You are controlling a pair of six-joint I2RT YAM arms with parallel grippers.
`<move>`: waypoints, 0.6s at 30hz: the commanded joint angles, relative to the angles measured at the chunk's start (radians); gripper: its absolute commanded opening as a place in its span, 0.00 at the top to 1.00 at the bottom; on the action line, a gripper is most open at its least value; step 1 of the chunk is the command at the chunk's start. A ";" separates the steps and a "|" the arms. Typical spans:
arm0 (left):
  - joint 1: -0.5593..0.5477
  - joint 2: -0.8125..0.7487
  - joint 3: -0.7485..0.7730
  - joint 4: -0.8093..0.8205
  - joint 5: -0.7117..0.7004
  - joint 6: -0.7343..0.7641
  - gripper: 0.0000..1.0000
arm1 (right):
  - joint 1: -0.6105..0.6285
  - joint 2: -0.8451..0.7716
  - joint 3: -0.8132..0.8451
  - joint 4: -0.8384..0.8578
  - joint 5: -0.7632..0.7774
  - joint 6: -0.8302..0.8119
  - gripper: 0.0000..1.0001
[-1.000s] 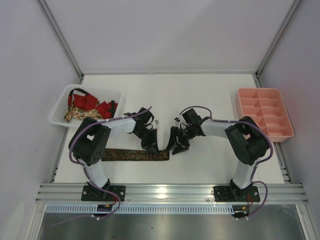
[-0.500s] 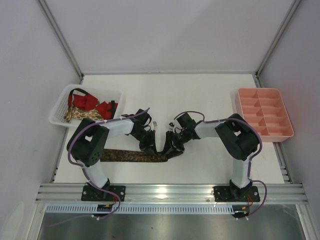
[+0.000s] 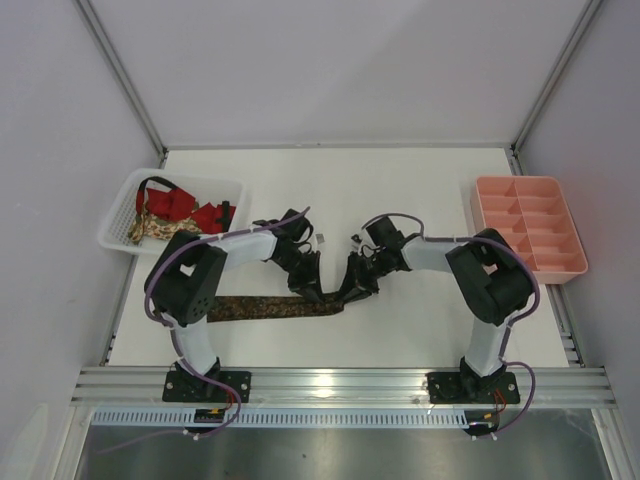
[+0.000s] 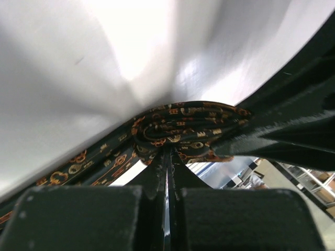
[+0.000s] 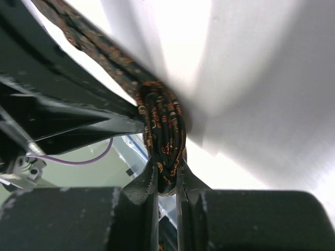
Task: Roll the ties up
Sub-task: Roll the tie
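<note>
A dark brown tie (image 3: 255, 308) with reddish-gold pattern lies flat along the near table, its right end wound into a small roll (image 4: 183, 128). My left gripper (image 4: 168, 152) is shut, its tips pressing against the roll from one side. The right gripper (image 5: 166, 175) is shut on the same roll (image 5: 163, 130), fabric squeezed between its fingers. In the top view both grippers, left (image 3: 312, 292) and right (image 3: 351, 292), meet at the strip's right end. The unrolled strip (image 5: 84, 36) trails away to the left. Red ties (image 3: 185, 207) and a beige floral one (image 3: 148, 229) lie in the basket.
A white mesh basket (image 3: 118, 213) stands at the left edge of the table. A pink compartment tray (image 3: 528, 226) sits at the right edge. Grey walls enclose the white table on three sides, and a metal rail runs along its near edge.
The right gripper's fingers have closed onto the roll. Both grippers shifted slightly right, and the tie's rolled end went with them.
</note>
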 commanded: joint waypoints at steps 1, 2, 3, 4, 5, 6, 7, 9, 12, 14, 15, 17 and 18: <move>-0.043 0.044 0.079 -0.004 -0.020 0.014 0.99 | -0.053 -0.105 0.009 -0.108 0.024 -0.069 1.00; -0.052 0.067 0.119 -0.003 -0.012 0.005 0.99 | -0.061 -0.118 0.006 -0.128 0.030 -0.084 1.00; -0.069 0.084 0.137 -0.006 -0.009 -0.001 1.00 | -0.082 -0.128 0.005 -0.148 0.032 -0.112 1.00; -0.079 0.096 0.180 -0.012 -0.006 -0.006 1.00 | -0.090 -0.148 0.002 -0.180 0.027 -0.123 1.00; -0.098 0.128 0.200 -0.016 -0.001 -0.010 1.00 | -0.098 -0.156 0.005 -0.197 0.020 -0.135 1.00; -0.107 0.139 0.219 -0.018 0.000 -0.012 1.00 | -0.107 -0.164 0.006 -0.216 0.021 -0.156 1.00; -0.115 0.150 0.248 -0.021 0.002 -0.015 1.00 | -0.110 -0.176 0.012 -0.246 0.026 -0.166 1.00; -0.135 0.173 0.265 -0.021 0.005 -0.022 1.00 | -0.112 -0.182 0.026 -0.270 0.029 -0.178 1.00; -0.147 0.199 0.279 -0.006 0.017 -0.033 0.99 | -0.106 -0.164 0.042 -0.283 0.021 -0.170 1.00; -0.147 0.206 0.288 -0.003 0.019 -0.041 1.00 | -0.086 -0.130 0.060 -0.285 0.023 -0.163 1.00; -0.150 0.210 0.291 -0.003 0.022 -0.041 1.00 | -0.078 -0.119 0.066 -0.282 0.026 -0.158 1.00; -0.148 0.217 0.297 -0.003 0.020 -0.039 0.99 | -0.058 -0.089 0.086 -0.274 0.032 -0.137 1.00; -0.148 0.217 0.297 -0.006 0.019 -0.039 0.99 | -0.050 -0.081 0.094 -0.270 0.032 -0.129 1.00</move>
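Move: The tie's rolled end sits between the hands: its middle is about 2 cm to the right of the left fingertips, level with them fore and aft and about 1 cm lower. The right fingers already pinch it, with its middle some 3 cm to their left, 1 cm back and 1 cm below. The tie's flat tail lies on the table, its middle about 13 cm left and 2 cm back of the left hand. The rolled end of the tie, still pinched in the right fingers, is drawn to the robot's right about 5 cm while that hand lifts some 2 cm, then eases back slightly left. The left hand, fingers still shut and touching the roll, follows farther right, about 7 cm, bowing forward and back on the way, so it closes up on the right hand. ##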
